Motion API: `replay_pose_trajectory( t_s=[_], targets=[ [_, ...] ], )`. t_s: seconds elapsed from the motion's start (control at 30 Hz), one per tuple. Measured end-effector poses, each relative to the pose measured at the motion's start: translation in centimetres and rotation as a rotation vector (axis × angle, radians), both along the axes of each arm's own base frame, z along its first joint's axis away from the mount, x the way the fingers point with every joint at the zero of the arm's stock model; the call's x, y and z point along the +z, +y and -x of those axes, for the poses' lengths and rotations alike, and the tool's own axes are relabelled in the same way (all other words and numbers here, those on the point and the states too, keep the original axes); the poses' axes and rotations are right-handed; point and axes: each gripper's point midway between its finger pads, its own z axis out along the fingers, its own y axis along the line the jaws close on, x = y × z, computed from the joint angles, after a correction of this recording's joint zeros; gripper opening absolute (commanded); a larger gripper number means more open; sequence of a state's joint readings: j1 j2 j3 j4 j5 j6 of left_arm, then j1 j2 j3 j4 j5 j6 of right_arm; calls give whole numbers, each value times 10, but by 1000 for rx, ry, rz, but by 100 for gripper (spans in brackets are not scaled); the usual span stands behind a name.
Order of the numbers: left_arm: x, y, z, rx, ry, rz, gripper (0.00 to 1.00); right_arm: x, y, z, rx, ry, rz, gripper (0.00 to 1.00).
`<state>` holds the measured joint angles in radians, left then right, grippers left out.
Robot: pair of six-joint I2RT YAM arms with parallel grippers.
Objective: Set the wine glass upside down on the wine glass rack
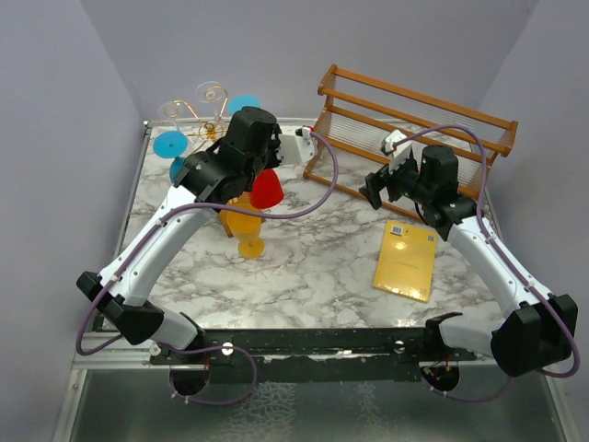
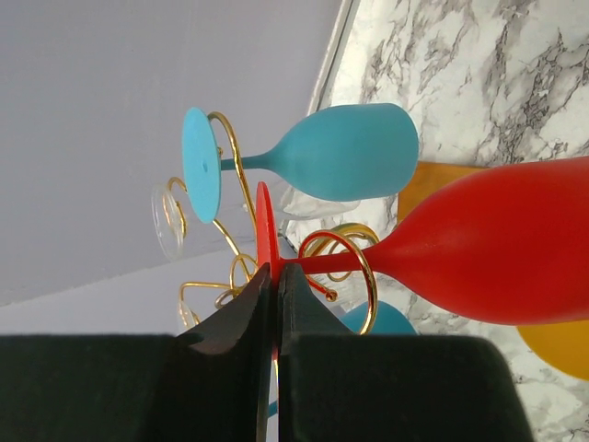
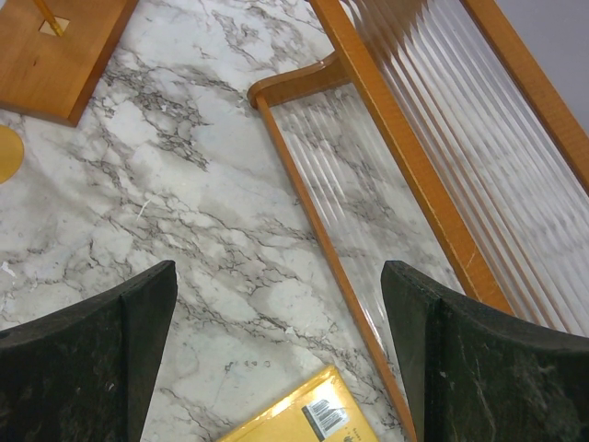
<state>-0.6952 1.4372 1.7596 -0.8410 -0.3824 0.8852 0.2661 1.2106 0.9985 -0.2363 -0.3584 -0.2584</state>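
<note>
My left gripper (image 2: pixel 274 269) is shut on the thin foot of a red wine glass (image 2: pixel 488 244). From above, the glass's bowl (image 1: pixel 268 190) hangs mouth-down under the gripper (image 1: pixel 260 168), above the table. The wine glass rack (image 2: pixel 369 290) is gold wire with curled arms and stands at the back left (image 1: pixel 207 115). The red stem runs through one gold curl; I cannot tell whether they touch. A blue glass (image 2: pixel 345 152) and a clear glass (image 2: pixel 167 221) hang on the rack. My right gripper (image 3: pixel 276 272) is open and empty over the marble (image 1: pixel 375 189).
A yellow glass (image 1: pixel 247 226) stands on the table just in front of the red one. A large wooden slatted rack (image 1: pixel 414 120) fills the back right. A yellow packet (image 1: pixel 405 262) lies near the right arm. The wire rack's wooden base (image 3: pixel 55 46) shows in the right wrist view.
</note>
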Motion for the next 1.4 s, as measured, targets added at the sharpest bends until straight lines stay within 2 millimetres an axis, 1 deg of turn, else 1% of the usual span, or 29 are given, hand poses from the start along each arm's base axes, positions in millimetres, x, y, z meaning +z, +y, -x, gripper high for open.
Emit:
replay_pose_trajectory(
  t_s=[0.23,0.37,0.53,0.8,1.13,1.4],
  targets=[
    [-2,-3,-8,20,-11,6,0,0,0,0,1,0,-1,92],
    [-5,-3,-10,32,-15,5,4,0,0,0,2,0,-1,92],
    [-14,-3,-10,35,6,-3,12,0,0,0,3,0,-1,93],
    [-19,-10,-8,16,33,31,20,0,0,0,3,0,-1,93],
    [-31,-17,-1,-11,94,57,22,0,0,0,3,0,-1,93],
    [-34,-26,3,-44,125,102,33,0,0,0,3,0,-1,93]
  ],
)
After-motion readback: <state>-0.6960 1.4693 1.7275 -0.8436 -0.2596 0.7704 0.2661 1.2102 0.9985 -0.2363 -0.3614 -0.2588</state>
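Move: The left hand pinches the upturned red wine glass by its foot. The gold rack's free curl is already around the stem, some 3 cm straight below the fingers. One hanging blue glass is about 12 cm ahead and 4 cm left, the other roughly 20 cm left and 3 cm ahead, both about 7 cm lower. The yellow glass stands 4 cm back, 5 cm left and 24 cm below. The curl is about 23 cm left of the right hand, level ahead and 12 cm higher. Still pinching the red glass's foot, the left hand eases it about 1 cm forward with the stem in the gold curl, then sinks and lets go, the fingers parting only about a quarter of their range. It goes on down, some 3.5 cm in all, while drifting about 2.5 cm right and slightly back, the fingers tipping a few degrees farther down beside the foot. ##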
